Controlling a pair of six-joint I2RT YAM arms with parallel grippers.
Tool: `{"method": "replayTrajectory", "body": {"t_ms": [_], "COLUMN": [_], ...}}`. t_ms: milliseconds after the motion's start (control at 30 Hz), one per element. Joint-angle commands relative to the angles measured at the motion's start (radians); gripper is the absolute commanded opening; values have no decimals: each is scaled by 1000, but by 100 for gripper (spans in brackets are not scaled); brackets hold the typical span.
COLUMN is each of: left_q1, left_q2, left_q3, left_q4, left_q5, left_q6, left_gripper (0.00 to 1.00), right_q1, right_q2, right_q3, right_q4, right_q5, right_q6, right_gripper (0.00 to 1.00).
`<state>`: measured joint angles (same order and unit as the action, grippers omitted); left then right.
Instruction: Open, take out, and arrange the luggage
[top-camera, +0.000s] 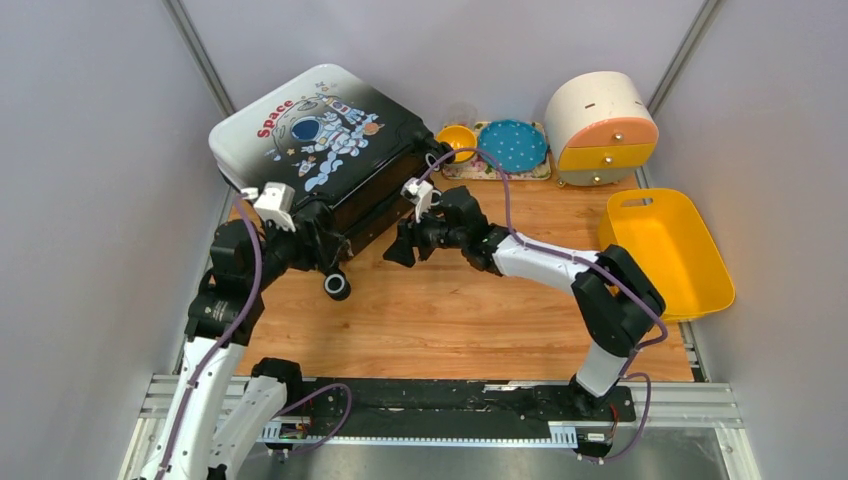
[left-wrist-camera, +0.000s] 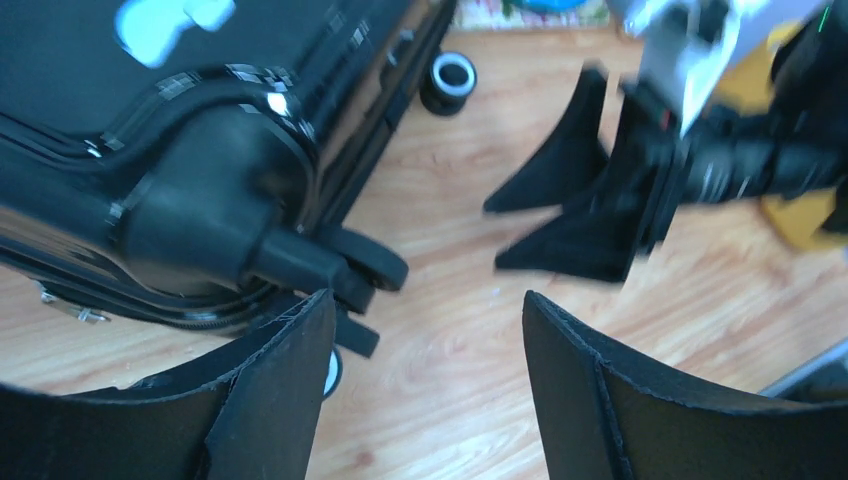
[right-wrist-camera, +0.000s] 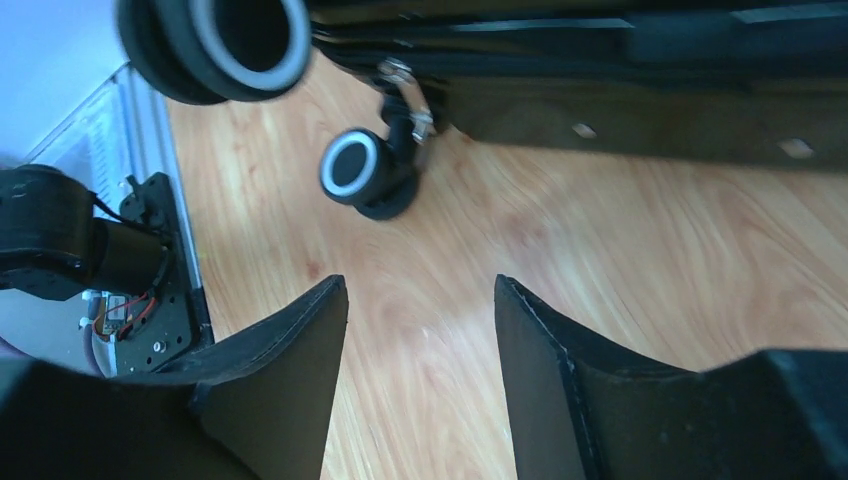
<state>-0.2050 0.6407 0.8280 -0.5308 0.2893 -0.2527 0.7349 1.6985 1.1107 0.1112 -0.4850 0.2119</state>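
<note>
The luggage (top-camera: 320, 130) lies at the back left of the wooden table, its silver-white astronaut shell facing up and its black wheels (top-camera: 337, 286) toward me. My left gripper (top-camera: 318, 250) is open at its near corner, next to a wheel mount (left-wrist-camera: 330, 265), with only bare wood between the fingers (left-wrist-camera: 425, 300). Just to the right, my right gripper (top-camera: 400, 247) is also open and empty (right-wrist-camera: 420, 285), low over the table in front of the luggage's black side (right-wrist-camera: 650, 80). From the left wrist I see the right gripper (left-wrist-camera: 497, 238) pointing toward mine.
A yellow plastic bin (top-camera: 665, 250) sits at the right edge. A round cream-and-orange drawer box (top-camera: 600, 125) stands at the back right, beside a blue plate (top-camera: 512, 145) and a yellow bowl (top-camera: 457, 140). Grey walls close in both sides.
</note>
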Motion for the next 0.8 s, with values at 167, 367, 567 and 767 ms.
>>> {"method": "replayTrajectory", "body": {"t_ms": [167,367,567,767], "left_q1": [127,162,168,179], "left_q2": [116,148,137,139], "left_q3": [143,190,184,169], "left_q4": [72,95,115,123], "left_q5": [103,132,143,157], "left_q6": [-224,-258,-261,-281], "left_gripper": [76,77,77,76], "right_q1": [98,113,123,135], "right_q2": [190,320,411,474], "right_q3": [-43,26,101,161], "right_q4": [669,806,858,884], "right_q5": [-92,-101,-130,-125], "right_q6": [18,41,66,75], "right_gripper": [60,59,57,54]}}
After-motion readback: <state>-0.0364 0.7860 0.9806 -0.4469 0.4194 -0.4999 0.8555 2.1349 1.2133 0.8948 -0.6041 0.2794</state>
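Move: The right hand's likely goal, the luggage's zipper pull by its near-left corner, lies about 15 cm left, 4 cm ahead and 4 cm below. From that hand, the upper wheel is some 12 cm left, 4 cm back and 2 cm higher; the lower wheel is roughly 15 cm left, level fore and aft, and 9 cm below. The pull lies about 5 cm ahead, 3 cm right and 13 cm below the left hand. No touch can be made out: the right hand runs about 12 cm left towards the zipper pull, below the upper wheel, dipping about 3 cm and then rising slightly. Its fingers stay half open while they tip up towards level by some 20 degrees, with a slight roll and counter-clockwise turn. The open left hand rises about 5 cm and goes somewhat forward over the corner, rolling its left side down. ##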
